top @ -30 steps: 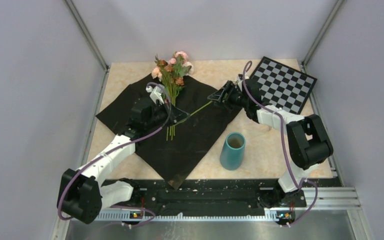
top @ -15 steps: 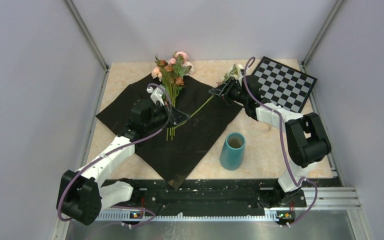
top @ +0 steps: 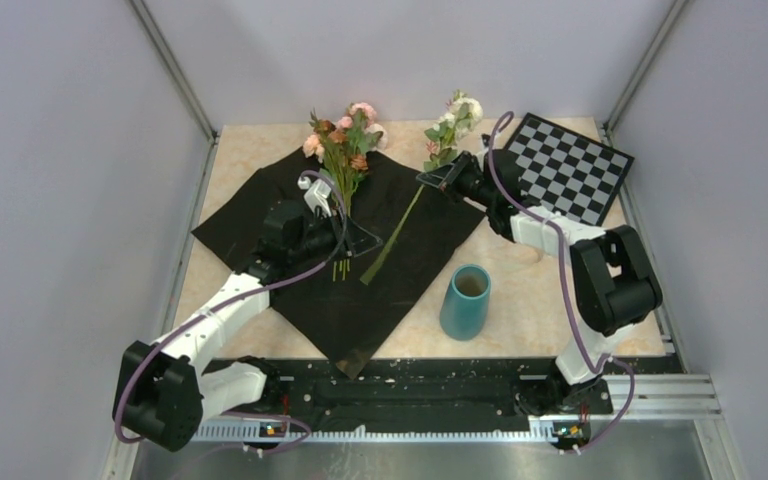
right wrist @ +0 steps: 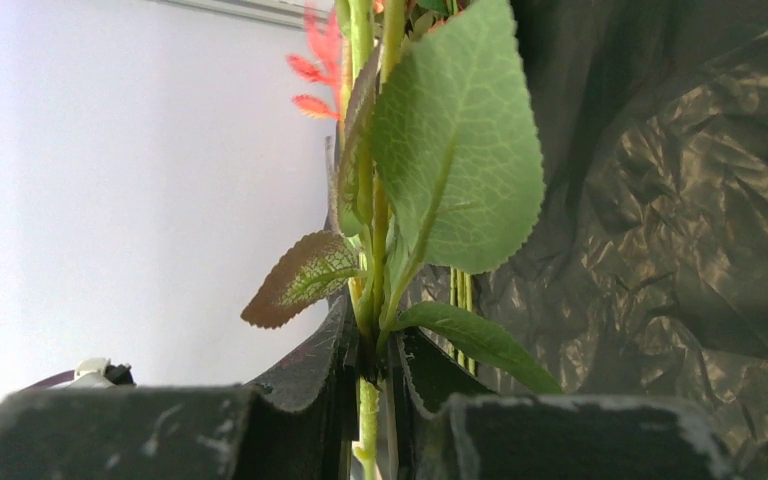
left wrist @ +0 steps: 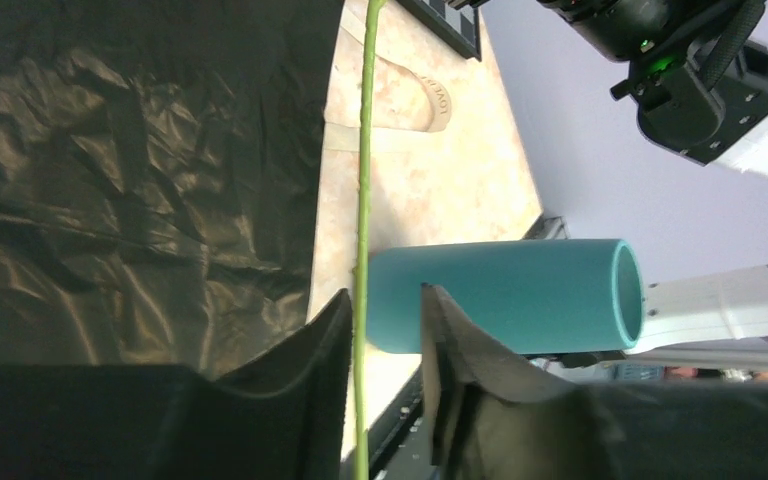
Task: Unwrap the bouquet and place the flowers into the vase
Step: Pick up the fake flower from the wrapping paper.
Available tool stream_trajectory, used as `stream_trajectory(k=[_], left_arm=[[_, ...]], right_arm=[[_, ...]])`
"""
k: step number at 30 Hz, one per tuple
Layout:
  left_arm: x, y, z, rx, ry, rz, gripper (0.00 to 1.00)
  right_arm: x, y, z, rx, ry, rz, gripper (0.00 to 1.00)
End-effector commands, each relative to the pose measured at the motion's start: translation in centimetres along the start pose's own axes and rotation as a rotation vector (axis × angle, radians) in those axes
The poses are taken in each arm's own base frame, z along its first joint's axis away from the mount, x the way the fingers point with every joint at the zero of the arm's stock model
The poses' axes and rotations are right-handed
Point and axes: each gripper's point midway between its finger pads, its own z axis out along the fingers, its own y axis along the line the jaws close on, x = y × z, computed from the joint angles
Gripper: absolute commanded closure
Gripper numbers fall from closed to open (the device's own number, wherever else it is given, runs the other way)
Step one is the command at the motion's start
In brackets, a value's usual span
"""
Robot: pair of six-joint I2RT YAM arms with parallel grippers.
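Observation:
A single cream flower (top: 457, 112) with a long green stem (top: 395, 232) is lifted at its head end, and my right gripper (top: 441, 178) is shut on the stem just below the leaves (right wrist: 455, 150). The stem's lower end trails over the black paper (top: 400, 270). That stem (left wrist: 363, 200) runs loosely between the parted fingers of my open left gripper (left wrist: 385, 310), close to the left finger. The other flowers (top: 345, 140) of the unwrapped bouquet lie at the paper's far edge. The teal vase (top: 465, 300) stands upright to the right of the paper.
A black-and-white checkerboard (top: 565, 165) lies at the far right behind the right arm. The opened black paper (top: 260, 210) covers the middle and left of the beige tabletop (top: 525, 310). Grey walls enclose the table on three sides.
My right gripper has shut on the stem and raised the cream flower head up and back, swinging the stem steeper. My left gripper has opened off the stem.

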Motion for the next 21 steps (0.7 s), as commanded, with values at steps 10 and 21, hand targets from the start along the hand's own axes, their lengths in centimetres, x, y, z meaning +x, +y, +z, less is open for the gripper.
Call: stream_trajectory(k=[10,21], left_arm=[[-4.8,-1.1,-2.4,-0.126,-0.044,0.197,0.01],[-13.7,8.8,-12.3,-0.461,-0.214,0.048,0.01]], right_arm=[[-3.3,14.4,-7.9,-0.311,-0.154,-0.369,1.00],[-3.9,20.9,-18.2,-0.251,-0.221,-0.921,1.00]])
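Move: The right hand holds the white flower's stem just below its leaves; the vase it is meant for stands roughly 27 cm back and 8 cm to its right, its middle about 10 cm lower. The remaining flowers lie some 6 cm farther out and 18 cm left of that hand, 19 cm below. From the left hand, with the lower stem between its barely parted fingers, those flowers lie about 22 cm ahead and 8 cm left, and the vase 11 cm back and 17 cm right. The right hand keeps its pinch on the stem and lifts the white flower steeply, about 22 cm, drawing back some 9 cm and slightly right while the wrist tips the fingers upward by roughly 40 degrees. The left fingers spread from nearly shut to wide open, letting the lower stem go; after a near standstill that hand swings away to the left, with a lesser forward and upward part, over the wrapping paper. ##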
